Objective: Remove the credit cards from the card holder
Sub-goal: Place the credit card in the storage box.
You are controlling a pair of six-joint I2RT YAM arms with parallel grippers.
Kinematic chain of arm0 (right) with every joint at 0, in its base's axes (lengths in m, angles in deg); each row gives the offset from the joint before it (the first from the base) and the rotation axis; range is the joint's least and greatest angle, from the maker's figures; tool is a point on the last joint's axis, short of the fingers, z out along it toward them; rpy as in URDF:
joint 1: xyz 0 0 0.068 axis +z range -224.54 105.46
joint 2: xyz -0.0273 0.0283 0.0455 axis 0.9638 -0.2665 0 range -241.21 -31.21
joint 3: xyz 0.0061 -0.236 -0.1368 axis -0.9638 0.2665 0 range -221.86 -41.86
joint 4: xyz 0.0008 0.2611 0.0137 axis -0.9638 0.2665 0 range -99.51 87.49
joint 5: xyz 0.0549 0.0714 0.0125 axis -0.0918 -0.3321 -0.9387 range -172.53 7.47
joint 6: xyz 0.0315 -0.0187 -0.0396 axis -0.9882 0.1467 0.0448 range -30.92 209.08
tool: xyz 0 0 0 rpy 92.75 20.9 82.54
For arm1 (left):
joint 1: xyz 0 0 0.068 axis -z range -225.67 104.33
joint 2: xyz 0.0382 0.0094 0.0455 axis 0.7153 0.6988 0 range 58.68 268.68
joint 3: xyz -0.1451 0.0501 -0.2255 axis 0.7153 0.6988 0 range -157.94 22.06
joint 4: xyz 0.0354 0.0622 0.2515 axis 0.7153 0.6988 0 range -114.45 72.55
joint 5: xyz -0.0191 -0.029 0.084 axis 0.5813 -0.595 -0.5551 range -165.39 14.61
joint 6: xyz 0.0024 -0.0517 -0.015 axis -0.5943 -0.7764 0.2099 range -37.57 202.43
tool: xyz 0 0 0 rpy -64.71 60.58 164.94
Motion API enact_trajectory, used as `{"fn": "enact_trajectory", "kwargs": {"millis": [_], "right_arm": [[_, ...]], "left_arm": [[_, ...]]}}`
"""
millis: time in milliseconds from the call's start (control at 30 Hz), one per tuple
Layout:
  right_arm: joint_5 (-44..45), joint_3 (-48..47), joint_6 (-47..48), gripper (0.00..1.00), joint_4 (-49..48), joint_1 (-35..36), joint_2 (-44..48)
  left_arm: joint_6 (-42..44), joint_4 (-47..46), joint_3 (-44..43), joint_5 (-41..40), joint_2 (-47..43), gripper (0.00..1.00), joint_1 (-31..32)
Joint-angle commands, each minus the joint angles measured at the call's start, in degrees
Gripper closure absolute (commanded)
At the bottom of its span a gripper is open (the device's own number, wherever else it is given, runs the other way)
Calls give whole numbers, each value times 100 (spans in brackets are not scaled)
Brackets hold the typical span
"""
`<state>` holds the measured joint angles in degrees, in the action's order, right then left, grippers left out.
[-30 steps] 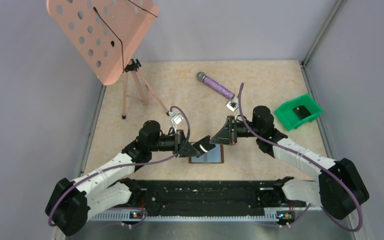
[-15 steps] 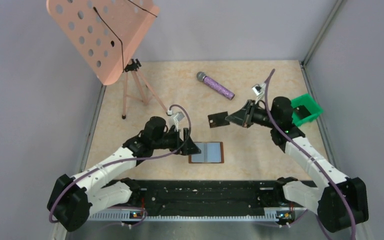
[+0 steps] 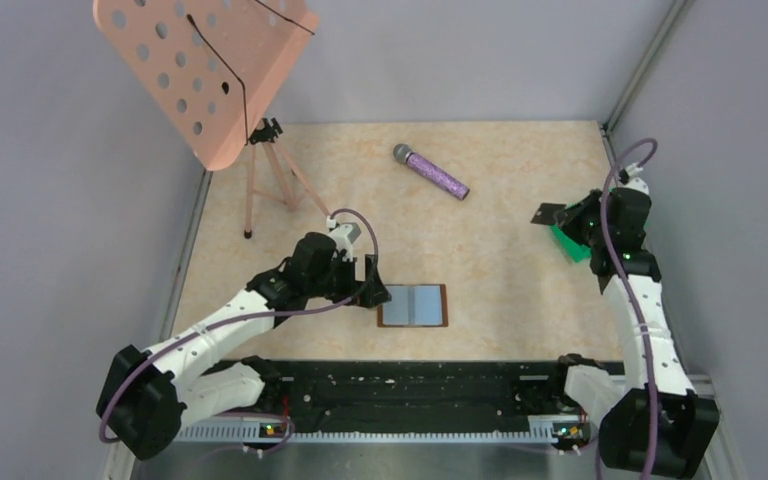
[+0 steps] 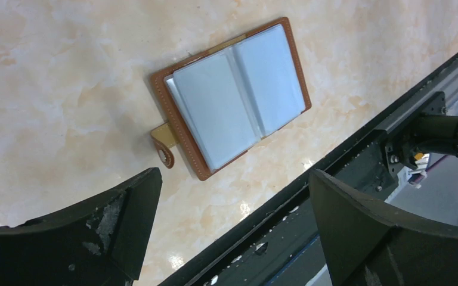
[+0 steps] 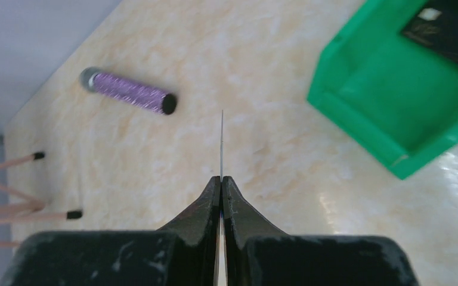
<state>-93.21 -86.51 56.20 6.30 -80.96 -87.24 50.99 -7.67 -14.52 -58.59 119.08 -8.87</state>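
Note:
The card holder (image 3: 413, 305) (image 4: 235, 98) lies open and flat on the table, brown leather with two grey-blue panels showing. My left gripper (image 3: 374, 291) (image 4: 234, 179) hovers just left of it, open, with nothing between its fingers. My right gripper (image 3: 567, 214) (image 5: 221, 179) is far right, shut on a dark credit card (image 3: 549, 213). In the right wrist view this card (image 5: 222, 143) shows only as a thin edge. It hangs beside the green bin (image 3: 563, 243) (image 5: 393, 89), where another dark card (image 5: 447, 30) lies.
A purple microphone (image 3: 430, 172) (image 5: 128, 92) lies at the back middle. A pink music stand (image 3: 205, 70) on a tripod stands at the back left. The black rail (image 3: 400, 385) (image 4: 346, 173) runs along the near edge. Grey walls close in both sides.
My left gripper has opened and drawn back slightly from the card holder. The right arm has carried the card from the holder across to the right, up beside the green bin.

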Motion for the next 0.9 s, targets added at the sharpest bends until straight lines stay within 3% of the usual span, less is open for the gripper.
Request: {"fn": "enact_trajectory", "kwargs": {"millis": [0,167,533,867], "right_arm": [[870,-370,217,100,396,-727,82],[1326,-496,329,100,302,-1219,-285],[2103,-1315,525,100,331,-1265,-1606],[1862,-1600,423,100,657,-1282,-2245]], "left_arm": [[98,-284,266,-485,-173,2,12],[88,-517,509,-518,-117,3,12],[64,-406,432,-555,-248,3,10],[70,-333,359,-617,-169,4,16]]}}
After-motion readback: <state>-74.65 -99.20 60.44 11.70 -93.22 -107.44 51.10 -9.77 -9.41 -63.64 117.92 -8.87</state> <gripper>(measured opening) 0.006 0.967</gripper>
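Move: The green storage box, where the credit card held in the right fingers is to go, lies about 16 cm to the right hand's right, 7 cm ahead and 18 cm below. The cards already in the box lie about 1 cm right of its middle. The microphone lies about 20 cm ahead of the right hand and 22 cm left. From the left hand, the box is roughly 50 cm right, 21 cm ahead and 10 cm below. The credit card, still pinched in the shut right fingers, is swung about 14 cm to the right to above the green storage box, fast at first and then slowing, also sinking and easing slightly forward. The right hand turns clockwise some 25 degrees and tips its fingers further down. The left hand, empty and wide open, sinks about 3 cm early on and then holds still. ##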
